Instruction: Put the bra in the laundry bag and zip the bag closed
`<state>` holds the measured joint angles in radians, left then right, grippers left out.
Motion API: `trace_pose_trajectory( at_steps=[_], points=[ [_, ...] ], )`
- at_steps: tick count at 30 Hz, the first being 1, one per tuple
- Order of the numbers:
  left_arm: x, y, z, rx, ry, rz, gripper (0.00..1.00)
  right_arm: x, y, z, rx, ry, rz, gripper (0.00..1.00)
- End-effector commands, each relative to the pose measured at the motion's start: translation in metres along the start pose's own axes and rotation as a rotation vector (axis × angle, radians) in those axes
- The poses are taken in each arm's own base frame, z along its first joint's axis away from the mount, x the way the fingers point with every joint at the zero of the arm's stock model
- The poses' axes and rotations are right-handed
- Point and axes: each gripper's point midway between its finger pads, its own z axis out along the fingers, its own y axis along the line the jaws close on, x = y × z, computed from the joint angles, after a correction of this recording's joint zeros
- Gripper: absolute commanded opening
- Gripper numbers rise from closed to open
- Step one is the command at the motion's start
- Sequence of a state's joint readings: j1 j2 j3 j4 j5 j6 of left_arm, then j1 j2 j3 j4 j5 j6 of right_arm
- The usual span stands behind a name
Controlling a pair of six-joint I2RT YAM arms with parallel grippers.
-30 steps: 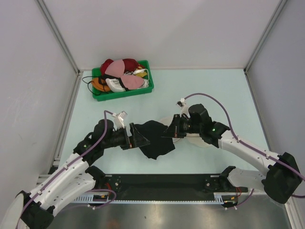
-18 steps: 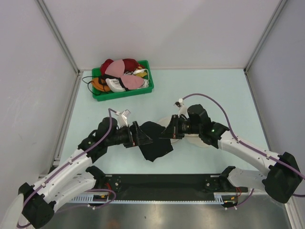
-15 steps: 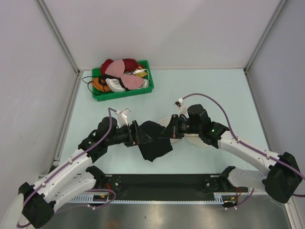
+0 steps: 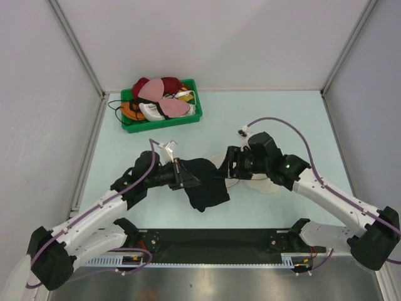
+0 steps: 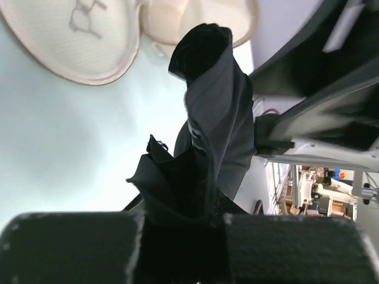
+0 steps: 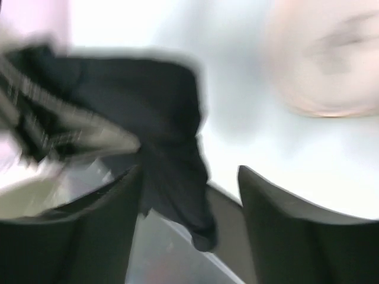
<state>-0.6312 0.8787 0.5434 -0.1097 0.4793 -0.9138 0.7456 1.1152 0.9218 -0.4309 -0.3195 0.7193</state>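
Note:
The black bra (image 4: 203, 185) hangs bunched over the table in the middle of the top view. My left gripper (image 4: 183, 175) is shut on its left end; in the left wrist view the bra (image 5: 210, 130) rises from between the pads (image 5: 71, 248). My right gripper (image 4: 228, 165) is open just right of the bra, not holding it. The blurred right wrist view shows the bra (image 6: 160, 118) beyond the spread fingers (image 6: 296, 231). The cream-white laundry bag (image 4: 262, 185) lies flat under the right arm. It also shows in the left wrist view (image 5: 83, 35) and the right wrist view (image 6: 331, 65).
A green plastic bin (image 4: 190, 116) with red, pink, white and orange bras stands at the back left. White walls with metal posts close in the table on three sides. A black rail (image 4: 219, 238) runs along the near edge.
My right gripper has opened off the bra and drawn back to the right. My left arm has pushed a little forward, still holding the bra.

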Motion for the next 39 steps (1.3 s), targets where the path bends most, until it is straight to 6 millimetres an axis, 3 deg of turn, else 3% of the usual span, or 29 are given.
trace_pose_trajectory(
  at_steps=[1,3,6,7,8,9,11,14,16,17,18,19,20,21,22,23,25,30,32,34,35,39],
  points=[
    [-0.016,-0.024,0.016,0.050,-0.011,0.100,0.00,-0.040,-0.087,-0.066,0.568,-0.203,0.016,0.81],
    [-0.022,-0.029,0.032,0.044,0.015,0.128,0.00,-0.049,-0.118,-0.092,0.716,-0.248,0.054,0.83],
    [-0.032,-0.039,0.053,0.067,0.063,0.168,0.00,-0.051,-0.132,-0.107,0.741,-0.244,0.069,0.81],
    [-0.033,-0.045,0.060,0.099,0.081,0.197,0.00,-0.054,-0.128,-0.104,0.697,-0.242,0.052,0.80],
    [-0.038,-0.051,0.070,0.116,0.110,0.217,0.00,-0.046,-0.110,-0.092,0.567,-0.168,0.026,0.81],
    [-0.036,-0.051,0.076,0.133,0.145,0.254,0.00,-0.045,-0.100,-0.088,0.498,-0.139,0.000,0.88],
    [-0.033,-0.064,0.082,0.213,0.218,0.316,0.00,-0.044,-0.083,-0.088,0.400,-0.120,-0.029,1.00],
    [-0.039,-0.067,0.084,0.208,0.195,0.345,0.00,-0.046,-0.056,-0.097,0.267,-0.173,-0.042,1.00],
    [-0.052,-0.069,0.081,0.162,0.113,0.323,0.00,-0.042,-0.049,-0.099,0.221,-0.182,-0.009,1.00],
    [-0.065,-0.055,0.082,0.058,0.018,0.219,0.00,-0.037,-0.040,-0.103,0.171,-0.187,-0.005,1.00],
    [-0.074,-0.068,0.069,0.075,-0.064,0.186,0.00,-0.034,-0.038,-0.104,0.157,-0.193,0.012,1.00],
    [-0.076,-0.073,0.064,0.089,-0.114,0.146,0.00,-0.029,-0.039,-0.101,0.139,-0.202,0.066,1.00],
    [-0.080,-0.055,0.064,0.030,-0.207,0.031,0.00,-0.024,-0.027,-0.105,0.063,-0.223,0.074,1.00],
    [-0.084,-0.062,0.058,0.050,-0.260,0.000,0.00,-0.020,-0.021,-0.104,0.010,-0.235,0.096,1.00],
    [-0.082,-0.075,0.051,0.082,-0.290,-0.010,0.00,-0.031,-0.004,-0.106,-0.089,-0.297,0.092,1.00],
    [-0.082,-0.079,0.049,0.089,-0.307,-0.031,0.00,-0.016,0.002,-0.103,-0.168,-0.279,0.139,1.00],
    [-0.082,-0.079,0.045,0.056,-0.325,-0.088,0.00,-0.023,0.021,-0.107,-0.265,-0.336,0.118,1.00],
    [-0.087,-0.068,0.021,0.047,-0.503,-0.343,0.00,-0.002,0.041,-0.085,-0.293,-0.288,0.078,1.00],
    [-0.091,-0.074,0.006,0.083,-0.565,-0.408,0.00,0.011,0.061,-0.072,-0.368,-0.267,0.069,1.00],
    [-0.090,-0.075,0.003,0.098,-0.579,-0.446,0.00,0.005,0.069,-0.064,-0.377,-0.317,0.080,1.00],
    [-0.089,-0.075,0.003,0.099,-0.577,-0.452,0.00,0.008,0.087,-0.064,-0.441,-0.325,0.058,1.00],
    [-0.083,-0.079,0.004,0.113,-0.541,-0.461,0.00,0.002,0.096,-0.037,-0.412,-0.332,0.063,1.00]
  ],
)
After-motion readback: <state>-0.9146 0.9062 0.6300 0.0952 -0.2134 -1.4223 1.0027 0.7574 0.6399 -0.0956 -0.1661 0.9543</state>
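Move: The bra is already in my left fingers, its middle about 6 cm to the right of that hand and some 4 cm below. From my empty right hand it lies roughly 7 cm left, 3 cm back and 4 cm below. The laundry bag is on the table about 17 cm below: its lid is some 8 cm ahead and 1 cm right of my right hand, its open pouch about 9 cm ahead and 15 cm right. Keeping hold of the bra, my left hand swings about 9 cm right and 5 cm forward, then comes back left while rising some 8 cm and turning roughly 30 degrees counter-clockwise. My right hand opens fully as it sweeps 14 cm right and forward, then returns left, back towards the base and up, rolling its left side upward, to bring its spread fingers close to the bra's near edge. ##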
